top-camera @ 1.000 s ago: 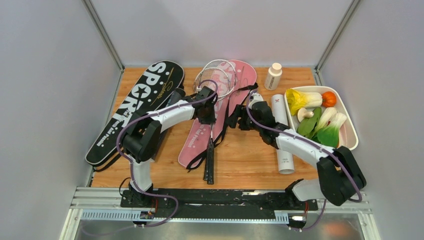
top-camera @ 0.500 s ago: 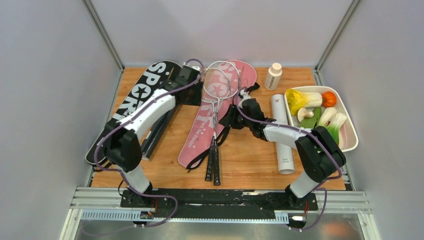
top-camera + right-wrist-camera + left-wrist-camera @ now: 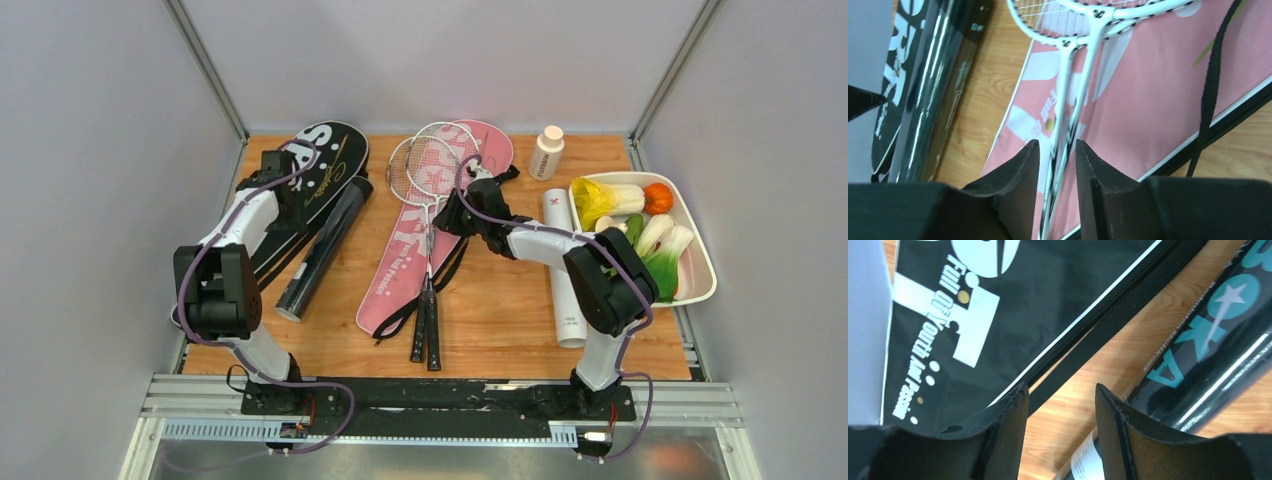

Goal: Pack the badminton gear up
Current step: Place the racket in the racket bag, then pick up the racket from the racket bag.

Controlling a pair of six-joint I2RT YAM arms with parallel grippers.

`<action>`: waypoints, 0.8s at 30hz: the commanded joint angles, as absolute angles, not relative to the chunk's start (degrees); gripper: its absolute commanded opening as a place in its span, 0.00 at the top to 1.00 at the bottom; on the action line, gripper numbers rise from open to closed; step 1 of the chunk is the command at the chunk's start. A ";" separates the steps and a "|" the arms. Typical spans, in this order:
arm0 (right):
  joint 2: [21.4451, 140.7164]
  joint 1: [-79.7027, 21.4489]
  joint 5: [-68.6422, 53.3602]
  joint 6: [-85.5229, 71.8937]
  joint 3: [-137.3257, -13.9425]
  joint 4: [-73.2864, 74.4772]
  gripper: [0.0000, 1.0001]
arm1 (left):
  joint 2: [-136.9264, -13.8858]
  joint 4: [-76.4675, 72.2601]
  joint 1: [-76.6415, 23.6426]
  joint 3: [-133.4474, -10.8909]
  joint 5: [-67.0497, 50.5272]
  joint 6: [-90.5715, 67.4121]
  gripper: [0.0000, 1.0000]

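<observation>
Two thin white rackets [image 3: 430, 235] lie side by side on the pink bag [image 3: 400, 270]. My right gripper [image 3: 455, 215] hovers at that bag's right edge by its black strap. In the right wrist view its jaws [image 3: 1057, 150] stand a narrow gap apart, and the racket shafts [image 3: 1083, 60] show through the gap, untouched. My left gripper [image 3: 275, 170] is over the black "SPORT" bag [image 3: 320, 160], open and empty. In the left wrist view, it [image 3: 1060, 405] sits above bare wood between the black bag [image 3: 1013, 300] and the black tube [image 3: 1208, 340]. The black tube [image 3: 322, 248] lies beside that bag.
A white tube [image 3: 565, 270] lies right of the pink bag. A small white bottle [image 3: 546, 152] stands at the back. The white tray [image 3: 700, 280] of toy vegetables fills the right side. Grey walls close in left, right and behind.
My left gripper opened, left a racket beside the other on the pink bag, and swung left to the black bag. My right gripper moved back and left, and its jaws narrowed.
</observation>
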State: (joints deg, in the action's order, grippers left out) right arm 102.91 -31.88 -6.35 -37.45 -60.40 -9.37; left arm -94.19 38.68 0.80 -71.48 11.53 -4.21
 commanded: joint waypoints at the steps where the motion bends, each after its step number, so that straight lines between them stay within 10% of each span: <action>1: 107.20 -31.28 -3.13 -37.65 -63.63 -9.05 0.68 | -96.70 31.17 1.31 -69.50 8.76 1.87 0.41; 8: 113.51 -30.79 -8.36 -36.15 -67.16 -10.10 0.69 | -97.95 25.13 1.32 -62.49 15.35 5.15 0.38; 12: 114.14 -30.37 -9.99 -35.24 -67.82 -10.08 0.99 | -99.00 23.97 1.53 -62.93 20.51 7.47 0.37; 24: 104.04 -30.06 -7.71 -31.58 -66.45 -5.45 1.00 | -102.77 23.56 1.57 -62.47 26.50 12.33 0.41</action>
State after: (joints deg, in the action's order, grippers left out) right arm 109.73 -30.28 -8.16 -34.63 -66.61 -5.69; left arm -101.93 25.87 1.28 -62.50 22.31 9.41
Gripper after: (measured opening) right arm 0.018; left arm 0.607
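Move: Roughly 2 cm ahead, 1 cm left and 4 cm below the right hand lie the white racket shafts. Under them the pink bag's middle is level fore and aft, 1 cm left; the black racket handles lie 25 cm back, 3 cm left. The black bag's zipped edge is 4 cm to the left hand's left, 1 cm back and 8 cm down; the black tube is 6 cm to its right, 2 cm ahead and 5 cm down. Sinking about 4 cm and edging 2 cm forward, the right hand closes its fingers from part-open and pinches the racket shafts over the pink bag, then rises about 1 cm and eases 1 cm to the right. The left hand drops some 7 cm, shifts 4 cm left to the black bag's zipped edge and rolls about 15 degrees, its left side rising, fingers still open; touch there can't be seen. ##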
